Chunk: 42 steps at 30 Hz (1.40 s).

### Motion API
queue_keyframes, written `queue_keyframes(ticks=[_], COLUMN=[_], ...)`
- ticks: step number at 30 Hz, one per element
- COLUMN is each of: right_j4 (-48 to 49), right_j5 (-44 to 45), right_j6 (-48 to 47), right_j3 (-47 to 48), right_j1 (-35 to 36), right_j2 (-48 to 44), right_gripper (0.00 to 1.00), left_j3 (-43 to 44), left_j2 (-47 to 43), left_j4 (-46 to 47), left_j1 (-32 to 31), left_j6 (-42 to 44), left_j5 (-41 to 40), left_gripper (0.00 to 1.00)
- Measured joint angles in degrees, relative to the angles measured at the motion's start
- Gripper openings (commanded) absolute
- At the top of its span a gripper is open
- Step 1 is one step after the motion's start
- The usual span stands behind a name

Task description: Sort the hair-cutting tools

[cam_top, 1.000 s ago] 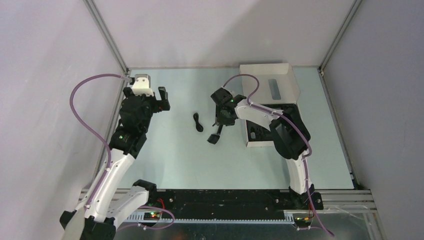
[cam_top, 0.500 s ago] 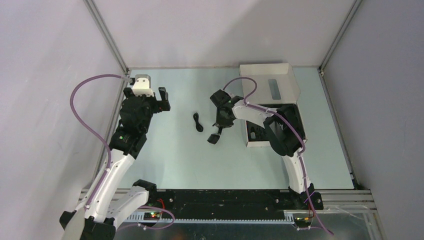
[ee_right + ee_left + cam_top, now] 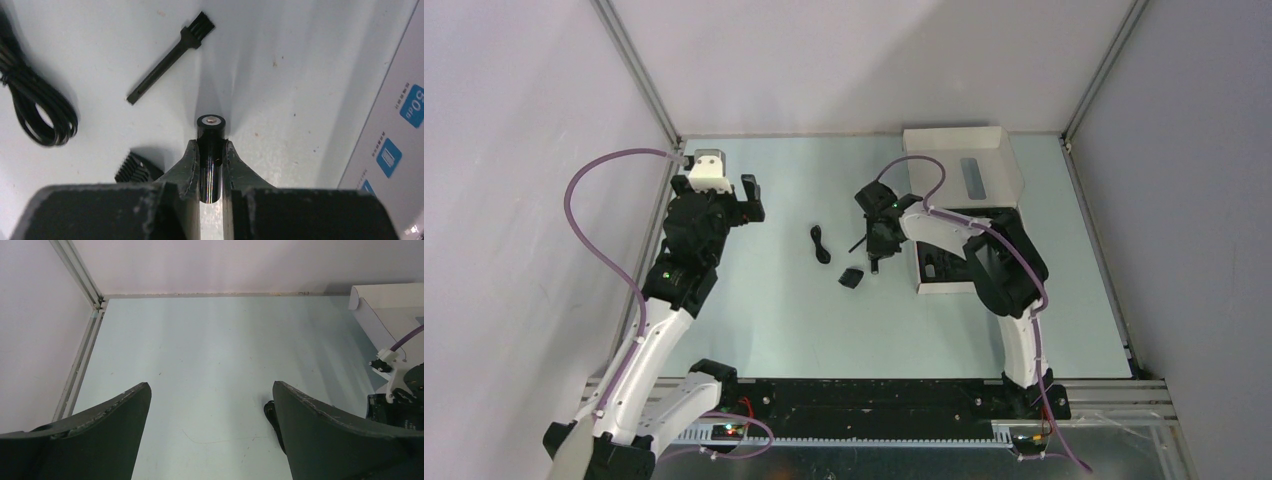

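Note:
In the right wrist view my right gripper [image 3: 210,145] is shut on a slim glossy black clipper with a silver end [image 3: 210,131], held just above the table. A black comb attachment [image 3: 134,169] lies to the left of the fingers. The thin black stick-brush [image 3: 167,59] and the coiled black cord [image 3: 35,105] lie further off. From above, the right gripper [image 3: 876,262] points down between the cord [image 3: 821,244], the comb attachment [image 3: 851,277] and the white box [image 3: 944,288]. My left gripper [image 3: 749,200] hangs open over the table's left side, holding nothing [image 3: 210,390].
The white box's raised lid [image 3: 964,160] stands at the back right, and the box's printed side [image 3: 395,125] is close to the right of my right gripper. Metal frame posts [image 3: 639,80] and grey walls close the table in. The cord's end [image 3: 271,412] shows beside my left gripper's right finger.
My right gripper has closed on the clipper and shifted slightly right. The comb attachment now lies apart on the table. The left arm has not moved.

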Motion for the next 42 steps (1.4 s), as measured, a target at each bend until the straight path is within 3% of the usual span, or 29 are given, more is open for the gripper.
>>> queue_keyframes(ticks=[11, 18, 27, 42], right_j4=[-3.67, -7.02, -9.03, -2.62], right_j5=[-4.98, -5.81, -2.95, -1.40], right_j6=[-8.72, -15.78, -23.89, -31.43], right_j3=[-1.90, -1.88, -2.05, -5.64], right_j1=[-0.83, -9.25, -21.84, -28.57], right_j2=[-13.46, -20.02, -20.22, -15.10], right_gripper=[0.00, 0.00, 0.00, 0.01], left_j3=[0.00, 0.00, 0.00, 0.00], left_j2=[0.00, 0.00, 0.04, 0.52], left_j4=[0.00, -0.02, -0.02, -0.04], left_j1=[-0.04, -0.11, -0.31, -0.31], left_j6=[0.02, 0.02, 0.39, 1.03], left_j5=[0.04, 0.07, 0.04, -0.04], left_gripper=[0.98, 0.98, 0.98, 0.98])
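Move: My right hand already has the black cylinder pinched. The empty narrow slot in the box's tray that it is taken to lies about 22 cm to the right and 7 cm ahead, roughly level in height. The clipper lies about 4 cm right of that slot. The black comb sits about 5 cm left and 4 cm back from my right hand, the small brush 3 cm left and 4 cm ahead. From my left hand the slot is about 50 cm right, 9 cm ahead and 28 cm down. Keeping the black cylinder pinched, I lift my right hand some 12 cm off the table, easing back slightly, then sweep it right about 22 cm and forward over the box's side wall. Above the tray I start lowering it, about 4 cm, towards the narrow slot beside the clipper, the wrist having tilted by roughly 10 to 15 degrees on the way. ##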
